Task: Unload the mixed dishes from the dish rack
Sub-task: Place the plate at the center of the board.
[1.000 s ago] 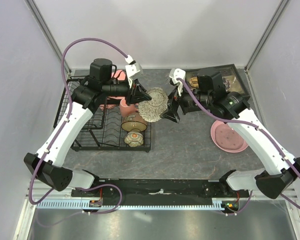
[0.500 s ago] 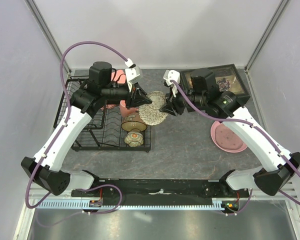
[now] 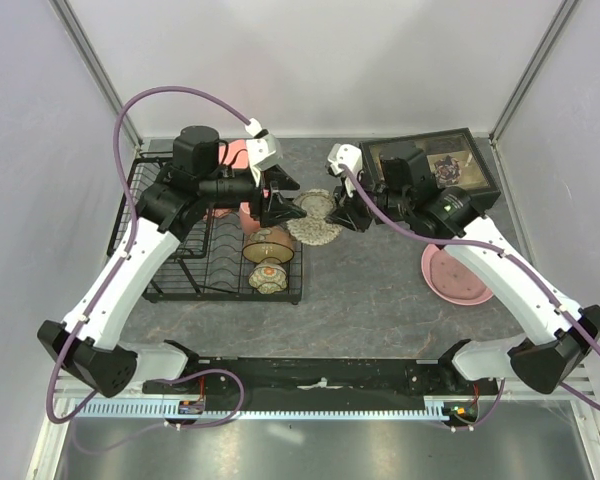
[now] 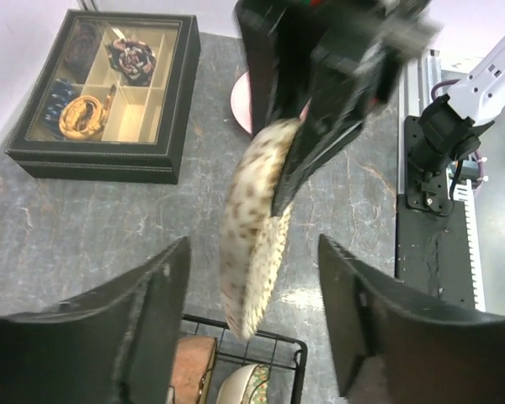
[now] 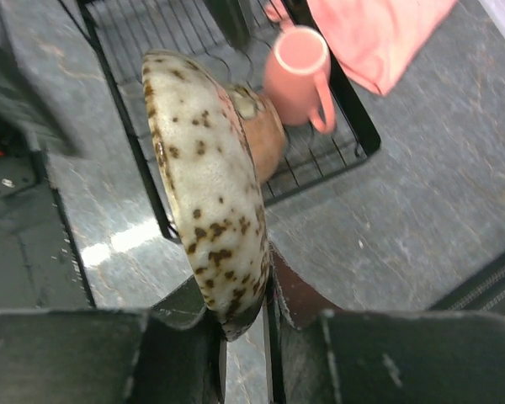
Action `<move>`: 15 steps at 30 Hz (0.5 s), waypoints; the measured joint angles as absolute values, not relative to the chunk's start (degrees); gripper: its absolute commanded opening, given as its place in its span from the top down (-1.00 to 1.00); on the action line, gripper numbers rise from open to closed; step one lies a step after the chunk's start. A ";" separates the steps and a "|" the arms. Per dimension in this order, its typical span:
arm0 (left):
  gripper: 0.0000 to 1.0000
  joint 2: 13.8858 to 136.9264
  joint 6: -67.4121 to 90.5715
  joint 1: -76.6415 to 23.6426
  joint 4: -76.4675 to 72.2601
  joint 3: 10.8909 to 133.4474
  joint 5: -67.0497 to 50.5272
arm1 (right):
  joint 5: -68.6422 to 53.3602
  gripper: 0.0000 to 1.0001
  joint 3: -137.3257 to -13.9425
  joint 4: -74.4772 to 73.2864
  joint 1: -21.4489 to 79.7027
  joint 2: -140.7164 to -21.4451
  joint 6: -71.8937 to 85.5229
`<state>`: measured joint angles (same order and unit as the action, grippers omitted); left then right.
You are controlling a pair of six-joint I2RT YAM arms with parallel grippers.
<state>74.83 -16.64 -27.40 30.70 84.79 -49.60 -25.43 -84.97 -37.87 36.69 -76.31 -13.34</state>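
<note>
The grey speckled bowl [image 3: 316, 220] hangs on edge above the table, just right of the dish rack [image 3: 170, 275]. My right gripper [image 3: 340, 214] is shut on its rim; the right wrist view shows the bowl [image 5: 206, 177] pinched between the jaws of the gripper [image 5: 244, 313]. My left gripper [image 3: 291, 207] is open, its fingers [image 4: 156, 295] standing apart on either side of the bowl [image 4: 252, 223] without touching it. The small brown bowl [image 3: 269, 245] and the pink mug [image 5: 299, 74] sit in the rack. The pink plate [image 3: 458, 272] lies on the table at the right.
A black compartmented tray of trinkets [image 3: 442, 166] stands at the back right. A pink folded cloth [image 5: 379, 29] lies behind the rack. The rack's tall basket section [image 3: 145, 205] rises under the left arm.
My left gripper has opened and let go of the speckled bowl. My right gripper has moved in from the right and shut on the bowl's rim. The bowl has shifted slightly to the right.
</note>
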 measured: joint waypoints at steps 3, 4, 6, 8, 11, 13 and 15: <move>-0.65 73.58 -16.32 -27.40 30.13 84.75 -49.54 | -22.72 1.00 -83.20 -38.17 36.80 -76.12 -13.85; -0.66 73.08 -16.34 -27.40 29.89 84.75 -49.50 | -21.85 1.00 -82.54 -38.22 36.77 -76.01 -13.98; -0.68 72.27 -16.34 -27.40 29.85 84.75 -49.39 | -20.36 1.00 -81.25 -38.22 36.38 -75.48 -14.17; -0.69 71.37 -16.40 -27.40 29.85 84.75 -48.97 | -19.40 1.00 -79.70 -38.24 35.44 -74.37 -14.17; -0.71 70.22 -16.82 -27.40 29.87 84.55 -48.14 | -18.98 1.00 -77.67 -38.26 32.23 -72.12 -13.93; -0.72 69.63 -17.26 -27.40 29.89 83.94 -47.88 | -18.90 1.00 -76.05 -37.89 28.51 -70.28 -13.67; -0.75 69.32 -18.00 -27.40 30.20 83.00 -47.57 | -19.49 1.00 -74.19 -37.74 23.86 -68.64 -13.47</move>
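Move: The right hand has the speckled plate gripped; the pink plate, where the earlier plate was set down, lies about 32 cm to its right, some 3 cm farther out and roughly 30 cm below. From the same hand, the black box is about 28 cm right and 28 cm ahead, and the brown bowl in the rack some 15 cm left and 6 cm ahead. From the left hand, the pink plate lies about 42 cm right, 4 cm ahead and 35 cm below. Down a few centimetres first, then ever faster to the right and slightly forward, the right arm carries the speckled plate some 9 cm sideways off the left hand towards the pink plate, turning clockwise nearly 20 degrees and keeping its pinch on the rim. The left hand, already parted, spreads its fingers wider and backs up a little, mostly upward. ##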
